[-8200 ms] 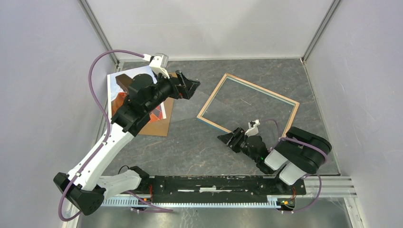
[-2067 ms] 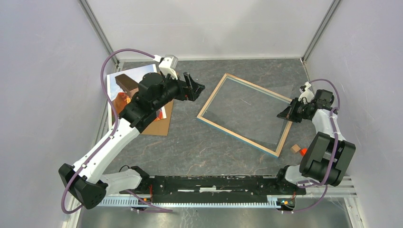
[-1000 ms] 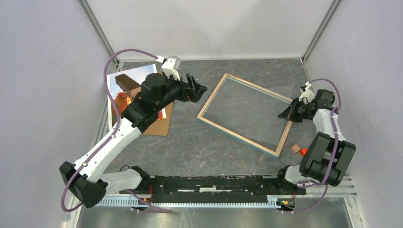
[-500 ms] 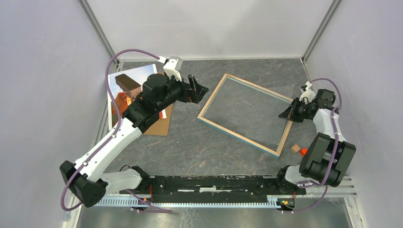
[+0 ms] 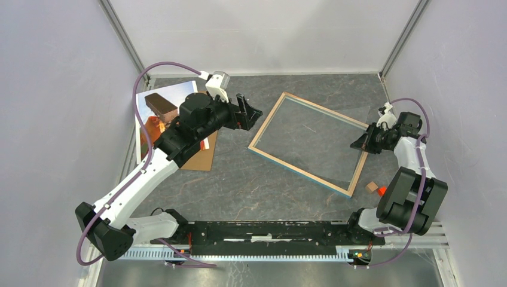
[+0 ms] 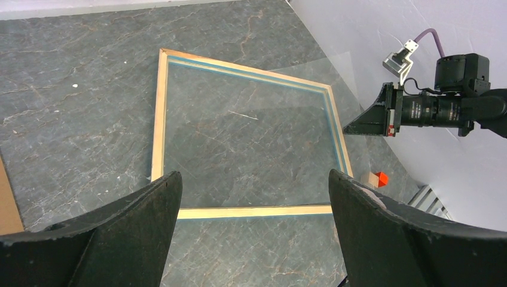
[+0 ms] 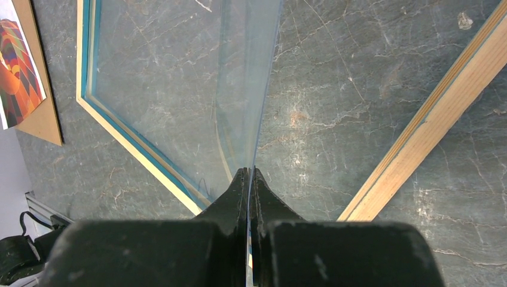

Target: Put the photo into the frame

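The frame (image 5: 266,119) lies back side up mid-table, light wood rim with a blue inner edge (image 6: 157,119). My right gripper (image 5: 354,146) is at its right side, shut on the edge of a clear pane (image 7: 239,89). The pane tilts up out of the frame (image 6: 335,72). The photo (image 5: 150,122), an orange balloon on blue sky, lies at the far left on a brown backing board (image 5: 200,158), partly hidden by my left arm. My left gripper (image 5: 250,115) hovers between photo and frame, open and holding nothing (image 6: 254,174). In the right wrist view the photo (image 7: 18,66) shows at the left edge.
A small wooden cube (image 5: 372,186) and a red block (image 5: 382,191) lie just right of the frame's near right corner. White walls close in the table on three sides. The arms' base rail (image 5: 275,230) runs along the near edge.
My right arm went from the frame's near edge to its right side and closed on the pane. Over the last second almost nothing moves.
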Controlling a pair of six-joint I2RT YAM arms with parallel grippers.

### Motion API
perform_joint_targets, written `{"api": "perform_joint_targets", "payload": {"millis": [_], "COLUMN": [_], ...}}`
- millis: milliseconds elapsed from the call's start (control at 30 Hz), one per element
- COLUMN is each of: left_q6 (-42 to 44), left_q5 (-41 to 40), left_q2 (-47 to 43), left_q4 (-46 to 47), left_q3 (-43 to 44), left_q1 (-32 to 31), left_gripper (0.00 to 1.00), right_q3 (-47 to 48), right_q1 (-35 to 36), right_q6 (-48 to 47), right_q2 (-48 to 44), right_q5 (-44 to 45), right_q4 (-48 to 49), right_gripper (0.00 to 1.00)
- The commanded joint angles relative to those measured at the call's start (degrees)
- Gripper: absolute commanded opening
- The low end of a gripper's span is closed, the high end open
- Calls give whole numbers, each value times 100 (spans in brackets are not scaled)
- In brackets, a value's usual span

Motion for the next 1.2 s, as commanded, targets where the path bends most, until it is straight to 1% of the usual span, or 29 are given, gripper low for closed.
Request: {"api": "perform_joint_targets", "payload": {"millis": [0,700,967,1100,1167], "left_q6": [74,65,57,91,108], "left_q5": [-138,-91,-74,-142,-159], "left_q2": [8,25,-3,-26,-41], "left_q4": [82,84,84,62,47], "left_q3": [18,28,32,37,46], "left_q1": [-38,-36,-34,-34,-41], "left_gripper": [98,98,98,98,98], "right_q3": [101,-43,-318,-243,-184], "right_q1": [97,93,84,84,84], "right_q6": [-152,-30,130,156,165], "right_q2": [44,-73,-194,-182,-187], "right_q5": [-241,86,134,133,166], "right_q4": [245,269,451,478,471], "right_gripper": [0,0,12,26,34]}}
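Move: The right hand still pinches the clear sheet by its right edge, over the inside of the frame; the frame's middle lies about 16 cm to its left, 2 cm ahead and some 5 cm below. The frame's right rail runs about 4 cm to this hand's right, roughly level with it. The wooden block lies 14 cm back and 6 cm right, the red block 15 cm back and 11 cm right. From the left hand the frame's middle is 23 cm right, 3 cm ahead, 27 cm below. The right fingers let go of the clear sheet's edge: still shut at first, they part to a bit under a third of their range, with the edge left between the tips. Before that the hand edges about half a centimetre forward and left, then it sinks about 1 cm towards the frame and eases back slightly, the wrist hardly turning. ##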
